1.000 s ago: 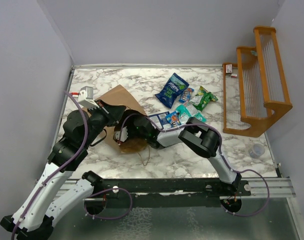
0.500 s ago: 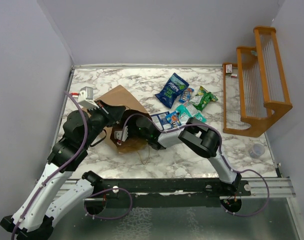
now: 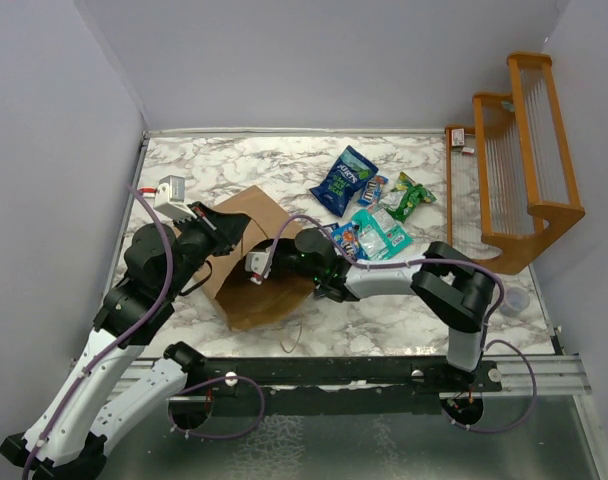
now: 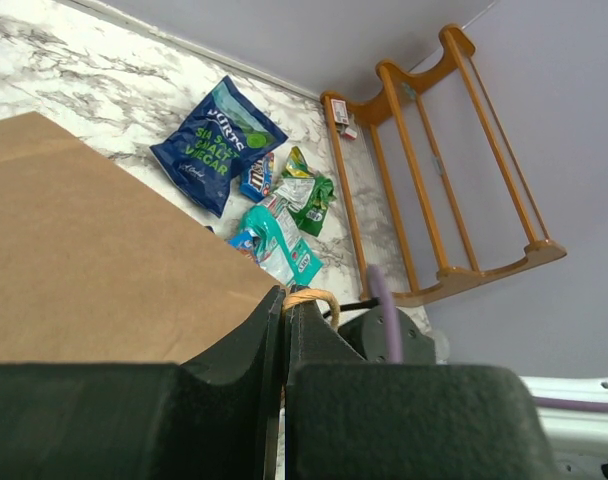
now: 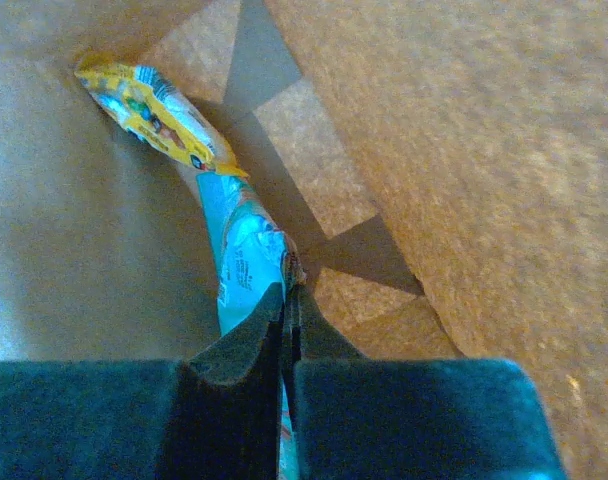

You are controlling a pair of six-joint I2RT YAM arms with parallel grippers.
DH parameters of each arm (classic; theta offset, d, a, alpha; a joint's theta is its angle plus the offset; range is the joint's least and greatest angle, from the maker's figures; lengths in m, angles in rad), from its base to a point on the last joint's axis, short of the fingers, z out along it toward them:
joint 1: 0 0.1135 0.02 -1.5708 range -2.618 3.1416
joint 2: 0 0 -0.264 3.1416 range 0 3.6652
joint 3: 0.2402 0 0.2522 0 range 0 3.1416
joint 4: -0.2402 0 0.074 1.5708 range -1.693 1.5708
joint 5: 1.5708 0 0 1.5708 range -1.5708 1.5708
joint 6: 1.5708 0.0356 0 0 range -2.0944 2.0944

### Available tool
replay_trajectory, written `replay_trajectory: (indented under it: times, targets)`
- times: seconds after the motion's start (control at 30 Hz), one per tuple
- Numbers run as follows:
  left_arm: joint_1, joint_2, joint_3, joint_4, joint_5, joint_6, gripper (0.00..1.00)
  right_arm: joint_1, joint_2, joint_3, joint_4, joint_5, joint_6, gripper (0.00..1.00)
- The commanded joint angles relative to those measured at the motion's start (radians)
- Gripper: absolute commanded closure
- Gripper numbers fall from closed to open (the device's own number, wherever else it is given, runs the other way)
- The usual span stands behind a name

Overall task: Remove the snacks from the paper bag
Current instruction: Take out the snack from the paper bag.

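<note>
The brown paper bag [image 3: 252, 290] lies on its side on the marble table, mouth toward the right. My left gripper [image 3: 229, 232] is shut on the bag's twisted paper handle [image 4: 309, 297] at the mouth's upper edge. My right arm reaches into the mouth, so its fingertips are hidden in the top view. Inside the bag, my right gripper [image 5: 287, 295] is shut on a teal packet [image 5: 242, 258]. A yellow packet [image 5: 149, 108] lies just beyond it. More snacks lie outside to the right: a dark blue packet [image 3: 344, 180], a green one [image 3: 409, 197] and a teal one [image 3: 381, 233].
An orange wooden rack [image 3: 514, 160] stands at the right edge. A small clear cup [image 3: 512, 302] sits in front of it. Walls close off the left, back and right of the table [image 3: 284, 160].
My right gripper has shut on the teal packet inside the bag and the right arm has risen. The bag has shifted and its mouth gapes wider. The left gripper stays on the handle.
</note>
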Motion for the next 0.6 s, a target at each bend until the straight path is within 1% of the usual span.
replay_trajectory:
  times: [0.0,0.07,0.17,0.23,0.57]
  targets:
    - [0.002,-0.006,-0.01,0.044,-0.005,-0.01,1.0,0.034,-0.105,-0.045,-0.021,-0.102,0.183,0.99]
    - [0.002,-0.001,-0.012,0.049,0.002,-0.015,1.0,0.049,-0.104,-0.053,-0.025,-0.083,0.177,0.99]
    - [0.002,0.003,-0.012,0.047,0.0,-0.015,1.0,0.081,-0.093,-0.054,-0.056,-0.008,0.116,0.99]
    - [0.002,0.001,-0.011,0.043,-0.009,-0.016,1.0,0.097,-0.113,-0.078,-0.047,0.015,0.102,0.99]
    - [0.002,-0.015,-0.023,0.04,-0.078,-0.018,1.0,0.106,-0.361,-0.213,-0.07,-0.081,0.214,0.99]
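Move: A blue snack packet is already pinched in the shut right fingers, inside the paper bag; the teal packet among those already taken out lies about 31 cm to that hand's right, 5 cm ahead and 12 cm below. The blue-and-orange packet is some 23 cm right and 4 cm ahead, a yellow packet still in the bag about 11 cm left, level with the hand fore and aft and 5 cm lower. From the left hand, the teal packet lies about 11 cm ahead, 25 cm right and 33 cm down. The blue packet, kept between the closed right fingertips, is drawn back through the bag by about 8 cm, latterly also a little to the right, while its height only wavers by a centimetre or two and the wrist turns roughly 10 degrees. The left hand stays nearly still and keeps hold of the bag's twisted handle. ##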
